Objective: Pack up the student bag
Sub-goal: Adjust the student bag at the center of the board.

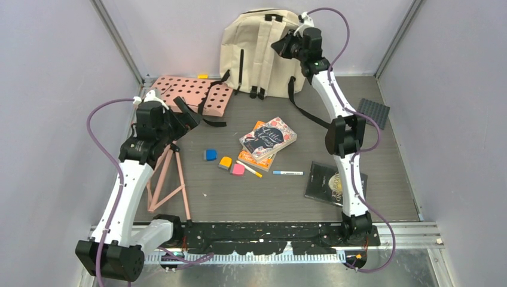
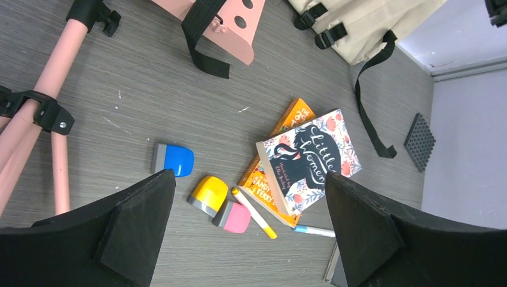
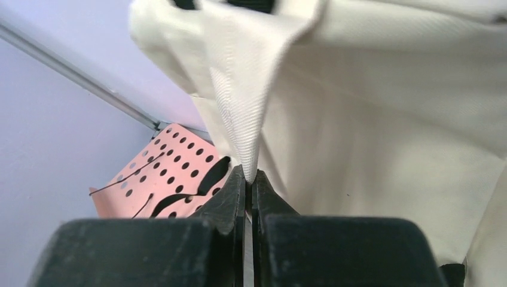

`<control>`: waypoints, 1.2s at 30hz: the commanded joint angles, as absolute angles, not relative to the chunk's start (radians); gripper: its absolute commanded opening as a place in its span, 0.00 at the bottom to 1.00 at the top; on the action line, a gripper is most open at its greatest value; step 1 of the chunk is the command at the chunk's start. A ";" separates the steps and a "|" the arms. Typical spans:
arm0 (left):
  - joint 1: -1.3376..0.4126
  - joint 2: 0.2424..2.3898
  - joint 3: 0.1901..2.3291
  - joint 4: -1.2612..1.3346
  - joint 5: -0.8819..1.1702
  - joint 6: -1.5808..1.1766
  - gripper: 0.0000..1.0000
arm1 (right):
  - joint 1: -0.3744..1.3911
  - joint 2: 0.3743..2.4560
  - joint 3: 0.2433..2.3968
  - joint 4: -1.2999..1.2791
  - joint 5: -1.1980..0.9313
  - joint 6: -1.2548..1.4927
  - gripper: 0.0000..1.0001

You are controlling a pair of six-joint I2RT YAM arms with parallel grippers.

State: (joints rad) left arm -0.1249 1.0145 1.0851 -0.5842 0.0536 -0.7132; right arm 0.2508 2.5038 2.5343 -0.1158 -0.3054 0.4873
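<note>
The student bag [image 1: 257,54], cream with black straps, stands upright against the back wall. High on its right side, my right gripper [image 1: 281,45] is shut on a fold of the bag's cream fabric [image 3: 242,89], which is pinched between the fingertips of my right gripper [image 3: 250,176]. My left gripper [image 1: 191,116] hovers open at the left with nothing between its fingers; from the left wrist, my left gripper [image 2: 250,179] looks down on the "Little Women" book [image 2: 311,158] lying on an orange book [image 2: 266,179].
Blue [image 1: 210,155], yellow [image 1: 225,162] and pink [image 1: 238,169] erasers and two pens [image 1: 288,173] lie mid-table. A dark book [image 1: 329,182] rests by the right arm. A pink perforated board [image 1: 191,92], a pink tripod [image 1: 167,179] and a dark grey plate [image 1: 373,112] sit at the edges.
</note>
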 commanded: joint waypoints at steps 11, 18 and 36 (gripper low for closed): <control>-0.128 1.092 1.236 -0.448 0.171 -0.878 0.99 | 0.344 1.958 2.133 -0.311 -0.333 0.076 0.01; -0.137 1.162 1.260 -0.323 0.250 -0.982 0.97 | 0.461 1.701 1.763 -0.337 -0.272 -0.019 0.01; -0.237 1.332 1.244 -0.112 0.290 -1.154 0.97 | 0.672 1.558 1.472 -0.345 -0.255 0.019 0.01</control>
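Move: The right hand already grips a cream strap of the student bag; the bag's middle is about 5 cm left of this hand and 8 below. The board's centre, marked by the Little Women book, lies some 33 cm back, 6 left and 27 below; the pink stand is about 12 back and 36 left. From the open left hand the bag is roughly 34 cm ahead and 22 right, the book 2 ahead and 21 right, the stand 23 ahead and 6 left. Keeping the strap pinched in shut fingers, the right hand draws the bag back from the wall about 33 cm towards the board's centre, rising some 8 cm before sinking past its starting height, drifting left, its left side dipping as it swings about 30 degrees counter-clockwise. The left hand, fingers still wide, goes about 10 cm right, 8 forward and 6 up towards the bag's top, left side dipping. ##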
